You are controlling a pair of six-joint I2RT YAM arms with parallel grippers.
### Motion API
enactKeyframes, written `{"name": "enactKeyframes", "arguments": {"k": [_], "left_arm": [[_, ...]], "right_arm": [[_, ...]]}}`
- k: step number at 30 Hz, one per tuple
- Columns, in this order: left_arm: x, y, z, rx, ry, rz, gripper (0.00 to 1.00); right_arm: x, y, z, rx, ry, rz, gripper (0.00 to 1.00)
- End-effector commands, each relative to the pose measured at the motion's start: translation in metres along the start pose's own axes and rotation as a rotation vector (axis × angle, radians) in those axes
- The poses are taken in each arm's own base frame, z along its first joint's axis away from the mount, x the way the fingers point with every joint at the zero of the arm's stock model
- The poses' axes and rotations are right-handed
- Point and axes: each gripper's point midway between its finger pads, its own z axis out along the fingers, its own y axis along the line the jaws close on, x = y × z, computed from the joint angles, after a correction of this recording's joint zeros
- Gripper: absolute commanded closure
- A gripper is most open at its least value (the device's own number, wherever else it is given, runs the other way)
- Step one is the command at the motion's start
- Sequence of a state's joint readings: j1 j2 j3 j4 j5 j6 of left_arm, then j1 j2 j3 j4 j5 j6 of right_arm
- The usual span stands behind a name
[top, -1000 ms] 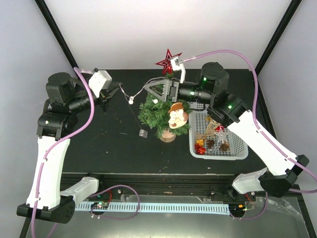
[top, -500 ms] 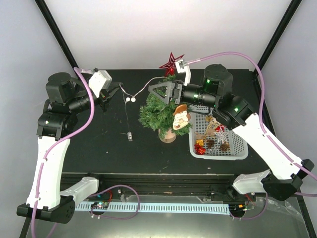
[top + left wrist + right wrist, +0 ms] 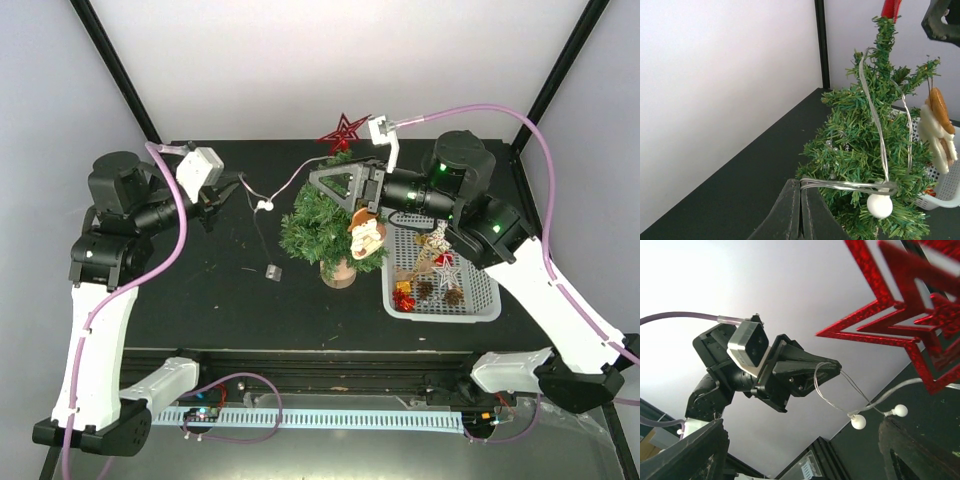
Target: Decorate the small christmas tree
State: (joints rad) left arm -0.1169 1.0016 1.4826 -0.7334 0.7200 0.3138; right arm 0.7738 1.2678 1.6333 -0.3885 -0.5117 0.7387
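Note:
The small christmas tree (image 3: 326, 226) stands mid-table on its wooden stump, with a red glitter star (image 3: 343, 130) at its top and a santa ornament (image 3: 366, 232) on its right side. A thin light string (image 3: 275, 190) with white bulbs (image 3: 263, 205) runs from the tree to my left gripper (image 3: 238, 186), which is shut on the wire left of the tree. In the left wrist view the left gripper (image 3: 801, 186) pinches the wire, which loops over the tree (image 3: 865, 145). My right gripper (image 3: 318, 185) stands open above the tree, holding nothing; the star (image 3: 910, 315) hangs free beside it.
A white basket (image 3: 488, 300) with several more ornaments sits right of the tree. A small grey box (image 3: 273, 271) dangles on the light string over the table, left of the stump. Black frame posts stand at the back corners.
My right gripper has opened and drawn back to the right, away from the star. The tree has settled more upright. The grey box on the string has swung left, then part-way back.

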Motion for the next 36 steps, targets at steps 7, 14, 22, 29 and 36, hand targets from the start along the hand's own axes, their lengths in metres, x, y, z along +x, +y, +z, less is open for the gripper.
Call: {"name": "enactKeyframes", "arguments": {"k": [7,14,22,29,36], "left_arm": [[0.003,-0.018,-0.011,0.051,0.002,-0.054,0.98],[0.027,-0.023,0.001,0.114,0.043,-0.165,0.99],[0.041,-0.016,0.019,0.147,0.067,-0.253,0.98],[0.069,0.002,0.044,0.136,0.106,-0.310,0.98],[0.076,0.019,0.065,0.130,0.112,-0.356,0.98]], "right_arm": [[-0.019,0.044,-0.042,-0.038,-0.079,-0.096,0.19],[-0.018,0.039,-0.080,0.100,-0.129,-0.166,0.19],[-0.005,0.029,-0.103,0.165,-0.148,-0.177,0.19],[0.005,0.015,-0.110,0.221,-0.139,-0.180,0.20],[0.013,-0.011,-0.122,0.346,-0.149,-0.198,0.20]]}}
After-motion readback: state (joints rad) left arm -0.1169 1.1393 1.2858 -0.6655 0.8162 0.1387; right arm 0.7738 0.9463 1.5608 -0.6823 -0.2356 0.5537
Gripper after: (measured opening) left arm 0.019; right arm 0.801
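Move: The tree stands about 16 cm to the right of the left gripper and roughly level with it fore and aft, its middle some 15 cm lower; the light string's battery box hangs about 33 cm below that gripper, 4 cm to its right and 3 cm back. From the open right gripper, the tree's middle lies about 4 cm ahead, 2 cm right and 20 cm down, the snowman ornament 8 cm right and about 20 cm down, the basket 23 cm right, 2 cm ahead and far below. Keep the left gripper shut on the silver wire, ease it back slightly, then bring it down about 10 cm and forward towards the tree's left side, tipping the fingers some 20 degrees further down. Meanwhile draw the empty, open right gripper away from the treetop, about 10 cm right and a little back, rising first and then sinking again, turning clockwise. ##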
